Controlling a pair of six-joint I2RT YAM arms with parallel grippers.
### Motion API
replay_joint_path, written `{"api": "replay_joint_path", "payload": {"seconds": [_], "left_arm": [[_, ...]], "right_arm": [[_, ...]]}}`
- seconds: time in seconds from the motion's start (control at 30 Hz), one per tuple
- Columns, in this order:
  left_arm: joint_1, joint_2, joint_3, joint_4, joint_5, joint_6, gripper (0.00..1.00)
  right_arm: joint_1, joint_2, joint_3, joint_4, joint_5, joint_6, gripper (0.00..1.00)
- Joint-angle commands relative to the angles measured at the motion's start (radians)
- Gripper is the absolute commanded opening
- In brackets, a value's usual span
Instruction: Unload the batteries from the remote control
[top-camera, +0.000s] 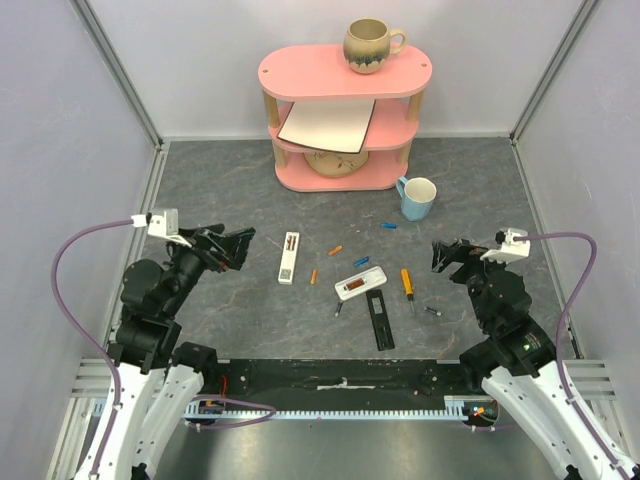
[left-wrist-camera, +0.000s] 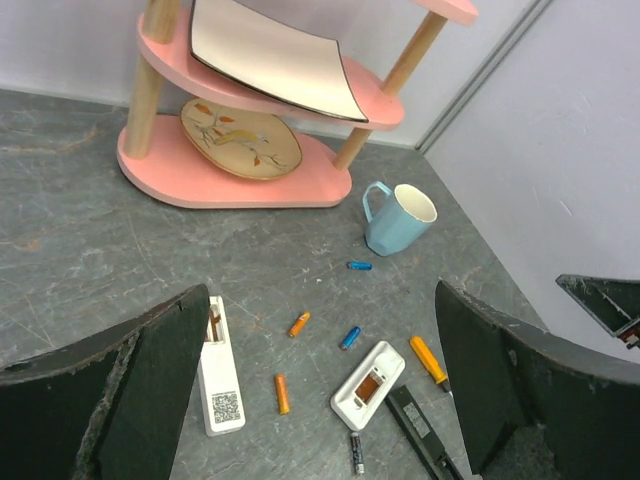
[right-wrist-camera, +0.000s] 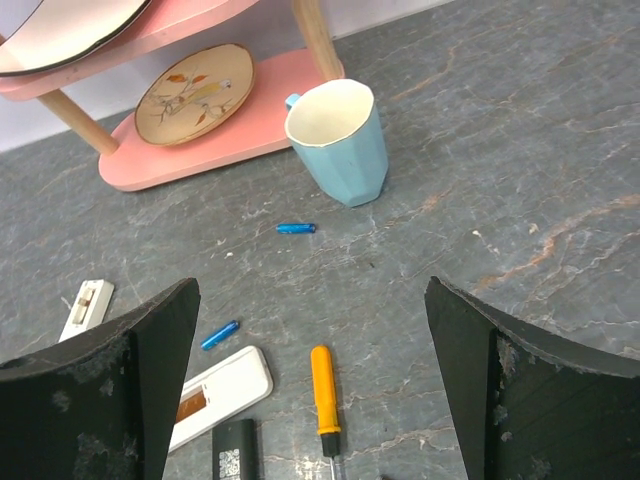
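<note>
Three remote controls lie mid-table: a slim white one (top-camera: 288, 258) (left-wrist-camera: 220, 380), a shorter white one (top-camera: 360, 284) (left-wrist-camera: 368, 385) (right-wrist-camera: 220, 395) whose open bay shows something orange-brown, and a black one (top-camera: 380, 320) (left-wrist-camera: 420, 430). Loose batteries lie around them: orange ones (left-wrist-camera: 298, 323) (left-wrist-camera: 282, 393), blue ones (left-wrist-camera: 350, 337) (right-wrist-camera: 296, 228) and two dark ones (left-wrist-camera: 357, 452). My left gripper (top-camera: 235, 248) (left-wrist-camera: 320, 300) hangs open to the left of the slim remote, holding nothing. My right gripper (top-camera: 450, 257) (right-wrist-camera: 311, 290) hangs open to the right of the remotes, also holding nothing.
An orange-handled screwdriver (top-camera: 406, 282) (right-wrist-camera: 323, 385) lies just right of the short white remote. A light blue mug (top-camera: 417, 197) (right-wrist-camera: 340, 140) stands behind it. At the back, a pink shelf (top-camera: 340, 110) carries plates and a brown mug (top-camera: 370, 45).
</note>
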Motion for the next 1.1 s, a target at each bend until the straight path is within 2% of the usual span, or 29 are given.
{"api": "replay_joint_path", "payload": {"seconds": [0.0,0.6,1.07], "left_arm": [[0.005,0.000,-0.047,0.079,0.062,0.015,0.99],[0.005,0.142,-0.147,0.113,0.080,-0.055,0.99],[0.005,0.158,-0.186,0.137,0.095,-0.091,0.99]], "right_arm": [[-0.004,-0.012,-0.009,0.019,0.078,-0.006,0.98],[-0.004,-0.010,-0.118,0.108,0.071,-0.015,0.98],[-0.004,-0.047,-0.153,0.117,0.076,-0.003,0.98]]}}
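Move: The left white remote lies about 10 cm ahead of the empty left hand, 6 cm to its right and some 30 cm below; at the same depth, the upright orange battery is 4 cm ahead and 14 cm right, the slanted one 13 cm ahead and 21 cm right. From the empty right hand, the middle white remote is level, 19 cm left and 21 cm below; the screwdriver is 1 cm back and 4 cm left, the black remote 11 cm back and 12 cm left, at similar depth. The left white remote comes nearer below the open left hand as that hand sinks about 10 cm, edging a little forward and tipping its fingers down some 15 degrees before easing to a stop. Above the screwdriver and middle remote, the open right hand lowers about 5 cm, hardly turning. Neither hand touches anything. ##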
